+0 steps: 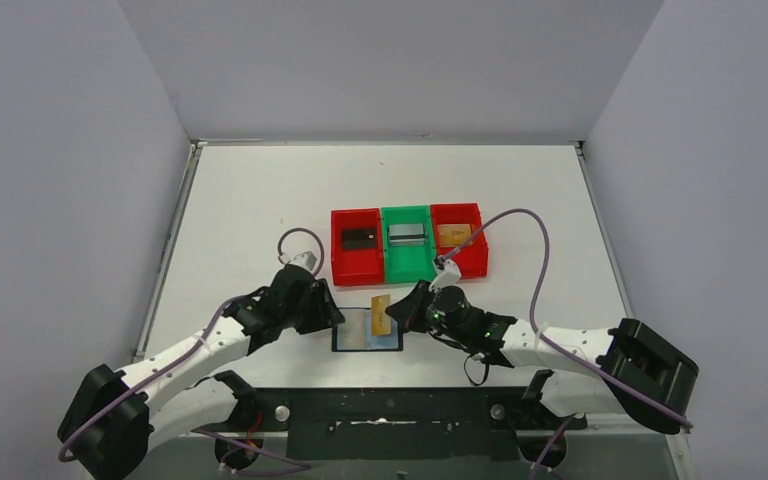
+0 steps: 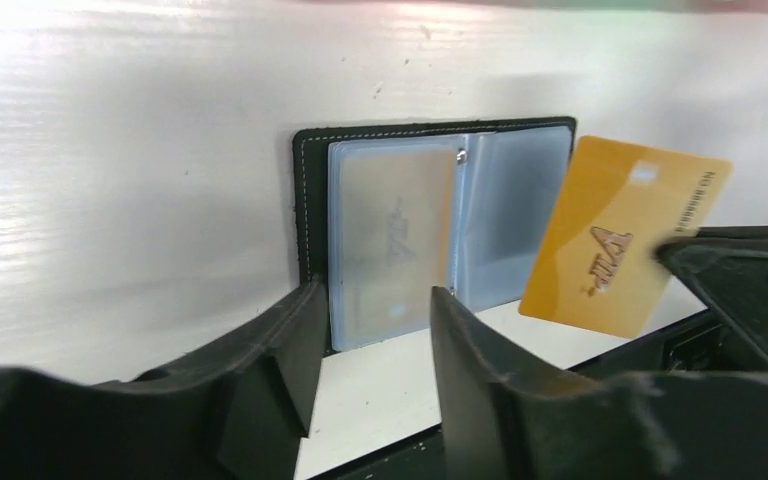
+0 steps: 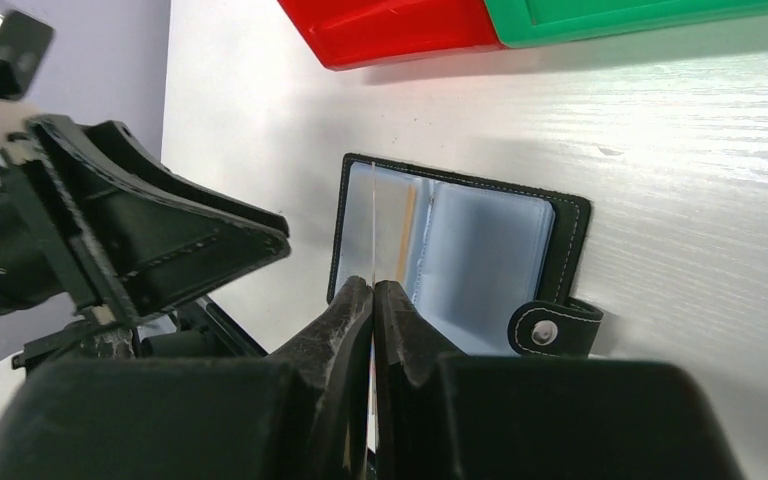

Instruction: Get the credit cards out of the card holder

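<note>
The black card holder point(image 1: 352, 336) lies open on the table in front of the bins, its bluish pockets facing up. One pocket point(image 2: 390, 235) shows a pale card through the plastic. My right gripper point(image 1: 397, 313) is shut on a gold credit card point(image 1: 381, 315) and holds it tilted over the holder's right half. That card point(image 3: 373, 220) appears edge-on in the right wrist view and flat in the left wrist view point(image 2: 625, 235). My left gripper point(image 2: 375, 310) stands open at the holder's left edge point(image 2: 305, 210), with nothing between its fingers.
Three bins stand behind the holder. The left red bin point(image 1: 338, 262) holds a black card point(image 1: 358, 238), the green bin point(image 1: 407, 266) a silver-grey card point(image 1: 406, 234), the right red bin point(image 1: 475, 262) a gold card point(image 1: 452, 235). The table's near edge lies just below the holder.
</note>
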{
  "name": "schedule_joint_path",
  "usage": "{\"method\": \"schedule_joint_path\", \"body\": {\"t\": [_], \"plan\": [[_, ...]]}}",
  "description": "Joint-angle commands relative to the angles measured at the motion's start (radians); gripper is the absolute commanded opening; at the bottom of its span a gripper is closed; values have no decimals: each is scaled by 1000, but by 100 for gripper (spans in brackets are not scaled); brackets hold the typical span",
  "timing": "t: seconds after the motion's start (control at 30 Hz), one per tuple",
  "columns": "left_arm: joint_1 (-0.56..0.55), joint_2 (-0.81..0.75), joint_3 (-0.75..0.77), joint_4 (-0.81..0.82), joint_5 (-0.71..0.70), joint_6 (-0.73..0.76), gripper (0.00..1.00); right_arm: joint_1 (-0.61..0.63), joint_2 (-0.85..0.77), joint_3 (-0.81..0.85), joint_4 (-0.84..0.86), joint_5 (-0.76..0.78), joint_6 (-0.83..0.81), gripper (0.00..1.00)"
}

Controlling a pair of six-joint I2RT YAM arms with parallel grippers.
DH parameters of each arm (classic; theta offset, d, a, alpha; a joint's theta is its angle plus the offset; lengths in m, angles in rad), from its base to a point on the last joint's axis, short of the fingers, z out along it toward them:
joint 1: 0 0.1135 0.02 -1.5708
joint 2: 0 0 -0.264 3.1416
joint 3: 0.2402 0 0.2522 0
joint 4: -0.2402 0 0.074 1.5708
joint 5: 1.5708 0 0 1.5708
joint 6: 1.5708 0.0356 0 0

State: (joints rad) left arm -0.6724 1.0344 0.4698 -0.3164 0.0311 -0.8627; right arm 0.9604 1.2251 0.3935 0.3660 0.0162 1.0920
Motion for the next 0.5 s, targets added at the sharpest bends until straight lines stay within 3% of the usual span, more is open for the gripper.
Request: {"method": "schedule_joint_path", "body": {"t": [0.0, 0.13, 0.27, 0.47], "plan": [[39, -80, 109, -107, -82, 97, 47, 30, -54, 9, 79, 81, -79, 0], [175, -131, 178, -198, -45, 189, 56, 42, -117, 16, 40, 135, -152, 0], [281, -173, 245, -225, 13, 262, 59, 41, -217, 32, -39, 181, -262, 0], [306, -287, 238, -195, -79, 333, 64, 34, -384, 124, -319, 344, -501, 0]]}}
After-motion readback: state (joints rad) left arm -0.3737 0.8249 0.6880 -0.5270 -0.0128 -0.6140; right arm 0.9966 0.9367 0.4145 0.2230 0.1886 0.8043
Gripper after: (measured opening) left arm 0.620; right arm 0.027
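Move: Ahead of the right hand, which already holds the gold card, the right red bin lies about 19 cm farther out and 16 cm to its right, some 6 cm lower. The green bin is roughly 18 cm ahead and 4 cm right; the card holder is 2 cm back, 5 cm left and about 8 cm below. From the empty left hand the holder lies some 6 cm right, 1 cm back and 4 cm below, and the right red bin 19 cm ahead, 28 cm right. Lifting the gold card about 6 cm and swinging it some 3 cm right, the right hand keeps its pinch while its fingers tip up about 20 degrees, easing over to the right red bin's side. The left hand backs off from the card holder, rising about 10 cm while going left and forward, tilting up and opening wider. ##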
